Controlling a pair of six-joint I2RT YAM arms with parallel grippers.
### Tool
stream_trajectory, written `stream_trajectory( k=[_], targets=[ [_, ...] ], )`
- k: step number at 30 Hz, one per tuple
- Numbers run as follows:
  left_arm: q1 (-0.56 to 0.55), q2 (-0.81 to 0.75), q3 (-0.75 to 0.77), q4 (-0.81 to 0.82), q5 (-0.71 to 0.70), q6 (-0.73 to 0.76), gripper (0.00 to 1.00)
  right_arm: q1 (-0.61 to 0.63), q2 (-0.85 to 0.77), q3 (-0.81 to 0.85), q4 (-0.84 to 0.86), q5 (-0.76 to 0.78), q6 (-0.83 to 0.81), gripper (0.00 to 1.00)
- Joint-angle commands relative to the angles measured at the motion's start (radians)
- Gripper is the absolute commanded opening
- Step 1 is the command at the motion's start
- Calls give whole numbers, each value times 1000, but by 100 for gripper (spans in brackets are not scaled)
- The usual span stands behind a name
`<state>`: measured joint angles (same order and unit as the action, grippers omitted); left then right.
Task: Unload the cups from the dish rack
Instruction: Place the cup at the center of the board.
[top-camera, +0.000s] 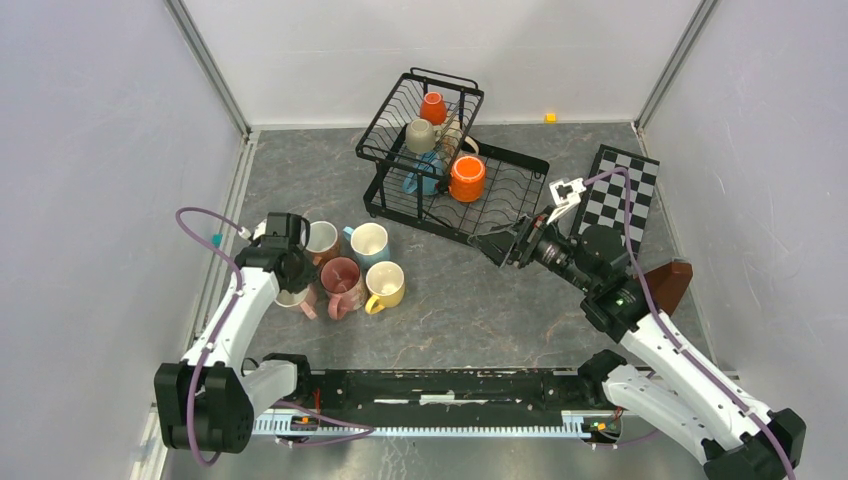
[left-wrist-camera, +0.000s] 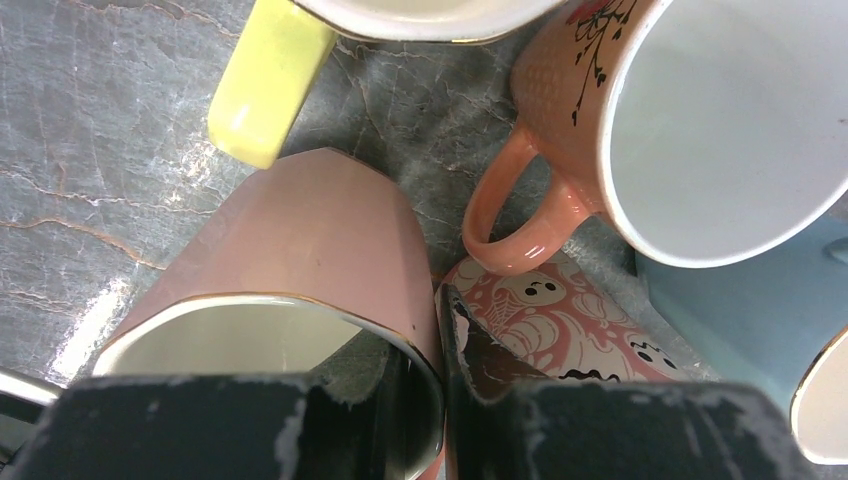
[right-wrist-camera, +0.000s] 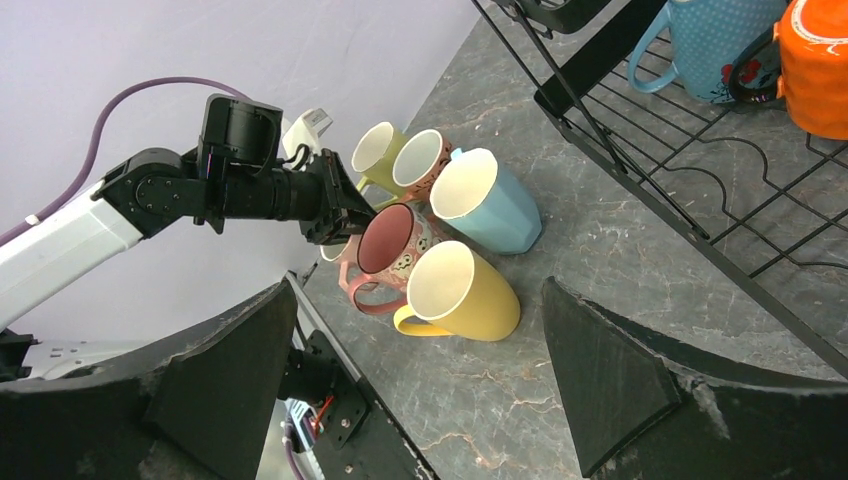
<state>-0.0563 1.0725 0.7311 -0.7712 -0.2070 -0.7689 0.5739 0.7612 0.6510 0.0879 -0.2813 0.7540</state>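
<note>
The black wire dish rack (top-camera: 500, 190) stands at the back centre. It holds a small orange cup (top-camera: 433, 107), a beige cup (top-camera: 420, 135), a blue cup (top-camera: 424, 177) and a larger orange cup (top-camera: 467, 178). Several cups stand grouped on the table at the left: peach (top-camera: 322, 240), light blue (top-camera: 368, 243), ghost-patterned pink (top-camera: 342, 280) and yellow (top-camera: 386, 285). My left gripper (left-wrist-camera: 440, 340) is shut on the wall of a pale pink cup (left-wrist-camera: 300, 230), one finger inside its rim, low at the group's near-left edge. My right gripper (top-camera: 505, 245) is open and empty beside the rack's front corner.
A black-and-white checkered board (top-camera: 620, 195) lies right of the rack, and a brown object (top-camera: 668, 285) sits behind my right arm. A small yellow block (top-camera: 549, 117) rests by the back wall. Grey walls close in on both sides.
</note>
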Motion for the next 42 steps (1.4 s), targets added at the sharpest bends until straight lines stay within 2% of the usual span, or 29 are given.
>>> stream_trajectory(
  k=[1,9,19,24,27,30,32,33,42],
  targets=[
    [4,-19,4,55,-10,-17,19,-3,8,33,28,-12,-16,98],
    [5,-60,60,0,-22,12,35,-2,36,34,48,-22,-11,98],
    [5,-110,120,-67,-33,48,42,-2,60,32,64,-23,-14,98],
    [6,-143,159,-102,-16,83,49,-2,68,28,56,-9,-25,98],
    [5,-172,190,-117,9,113,59,-3,67,30,42,7,-38,98],
    [5,-198,218,-122,61,141,80,-2,74,41,21,30,-55,98],
    [4,-205,241,-125,109,154,97,-3,81,56,1,46,-70,98],
    [4,-206,252,-125,137,161,100,-2,86,64,-8,55,-76,98],
    [-13,-246,328,-117,342,199,100,-15,182,154,-124,190,-189,98]
  ],
)
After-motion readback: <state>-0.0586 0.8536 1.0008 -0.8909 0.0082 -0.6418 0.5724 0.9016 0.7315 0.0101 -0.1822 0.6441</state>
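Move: The left hand holds the pink cup by its right wall, the cup's middle some 3 cm left of that hand, 2 cm back and 4 cm below. Around it at cup height are the red mug 7 cm right and 1 cm back, and the brown cup 7 cm ahead and 3 cm right. For the empty right hand, the orange cup is about 18 cm ahead, 5 cm left and 22 cm below, with the blue cup 8 cm left of it. The left fingers let go of the pink cup's wall, easing apart and then opening wide as the hand rises about 13 cm off the cup, drifting some 3 cm right near the end while the wrist tips its fingers outward about 20 degrees. The right hand, still open, sinks a little, then also heads forward towards the orange cup, about 3.5 cm in all. ##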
